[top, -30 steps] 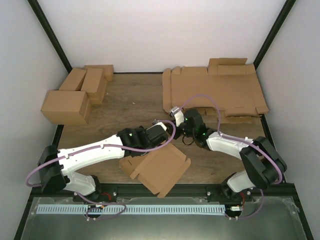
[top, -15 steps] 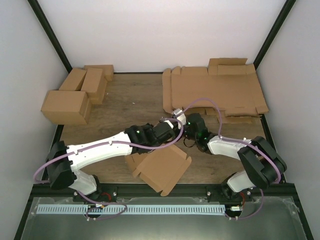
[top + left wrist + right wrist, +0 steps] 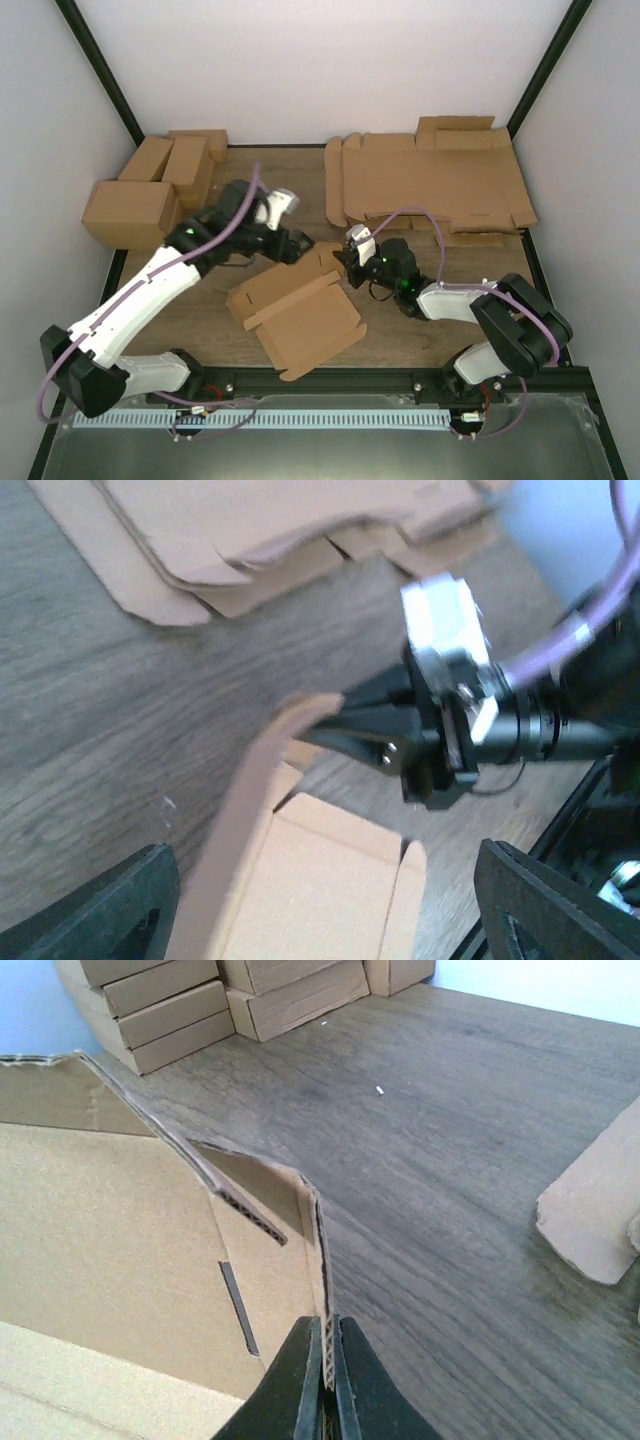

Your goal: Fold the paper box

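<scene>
The paper box (image 3: 300,318) is a flat brown die-cut sheet lying near the front of the table, with one flap (image 3: 270,1210) lifted at its far right corner. My right gripper (image 3: 347,262) is shut on the edge of that raised flap; in the right wrist view the corrugated edge is pinched between the fingertips (image 3: 325,1348). My left gripper (image 3: 303,247) hovers over the sheet's far edge, open. In the left wrist view its fingers (image 3: 100,910) stand wide apart with the box (image 3: 320,880) below them and the right gripper (image 3: 345,718) ahead.
A pile of flat brown sheets (image 3: 430,185) lies at the back right, its corner showing beside the right gripper (image 3: 595,1210). Several finished brown boxes (image 3: 150,190) stand at the back left (image 3: 180,1000). Bare wood tabletop (image 3: 270,190) lies between them.
The left gripper has opened and its arm has swung back and left. The right gripper has shut on the flap. The sheet has slid left and turned.
</scene>
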`<state>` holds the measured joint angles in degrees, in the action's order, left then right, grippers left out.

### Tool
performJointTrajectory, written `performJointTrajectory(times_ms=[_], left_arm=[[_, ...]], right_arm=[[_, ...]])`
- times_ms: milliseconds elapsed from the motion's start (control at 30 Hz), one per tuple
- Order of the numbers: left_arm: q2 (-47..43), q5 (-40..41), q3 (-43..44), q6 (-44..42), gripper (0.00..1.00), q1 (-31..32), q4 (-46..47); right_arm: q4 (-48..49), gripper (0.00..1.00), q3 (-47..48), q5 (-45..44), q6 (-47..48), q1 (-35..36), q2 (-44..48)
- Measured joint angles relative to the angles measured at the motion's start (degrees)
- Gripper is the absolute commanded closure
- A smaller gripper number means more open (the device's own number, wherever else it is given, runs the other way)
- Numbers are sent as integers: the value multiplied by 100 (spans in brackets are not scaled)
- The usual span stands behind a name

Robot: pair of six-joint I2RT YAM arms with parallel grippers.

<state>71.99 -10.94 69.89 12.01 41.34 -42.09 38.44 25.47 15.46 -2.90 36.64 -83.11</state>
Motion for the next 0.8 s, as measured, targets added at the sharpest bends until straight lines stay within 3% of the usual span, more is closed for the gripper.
performJointTrajectory(times_ms=[167, 300, 533, 800], left_arm=[[-92, -1425, -256, 24, 55, -1718, 302], [223, -2052, -702, -175, 67, -2173, 367], [658, -3042, -1408, -514, 74, -2149, 514], [590, -3298, -1727, -514, 76, -2028, 883]], right_arm=[[214, 99, 55, -59, 188, 4, -236], [533, 99, 66, -59, 413, 11, -389], [691, 99, 295, -122, 741, 28, -549], [750, 99, 284, -205, 734, 74, -658]])
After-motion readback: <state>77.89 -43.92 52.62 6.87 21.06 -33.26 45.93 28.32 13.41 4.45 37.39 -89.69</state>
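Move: The raised wall of the paper box, with its loose upper flap, is what my open left hand goes for: its upper edge lies about 4 cm to my left, 1 cm ahead and some 12 cm below. The box floor is roughly 5 cm back, 1 cm to the right and 23 cm down. My right hand already grips the wall's end corner; from there the middle of that upper edge is about 13 cm left and 3 cm back, nearly level. I swing my left hand forward and about 6 cm left, clear of the wall, then bring it down some 9 cm and back onto the wall's upper edge, tipping the fingers more steeply down by roughly 25 degrees and narrowing them until the creased edge sits between the tips. My right hand keeps its pinch on the corner, easing about 2 cm forward and slightly left, fingers tipping up a little. ##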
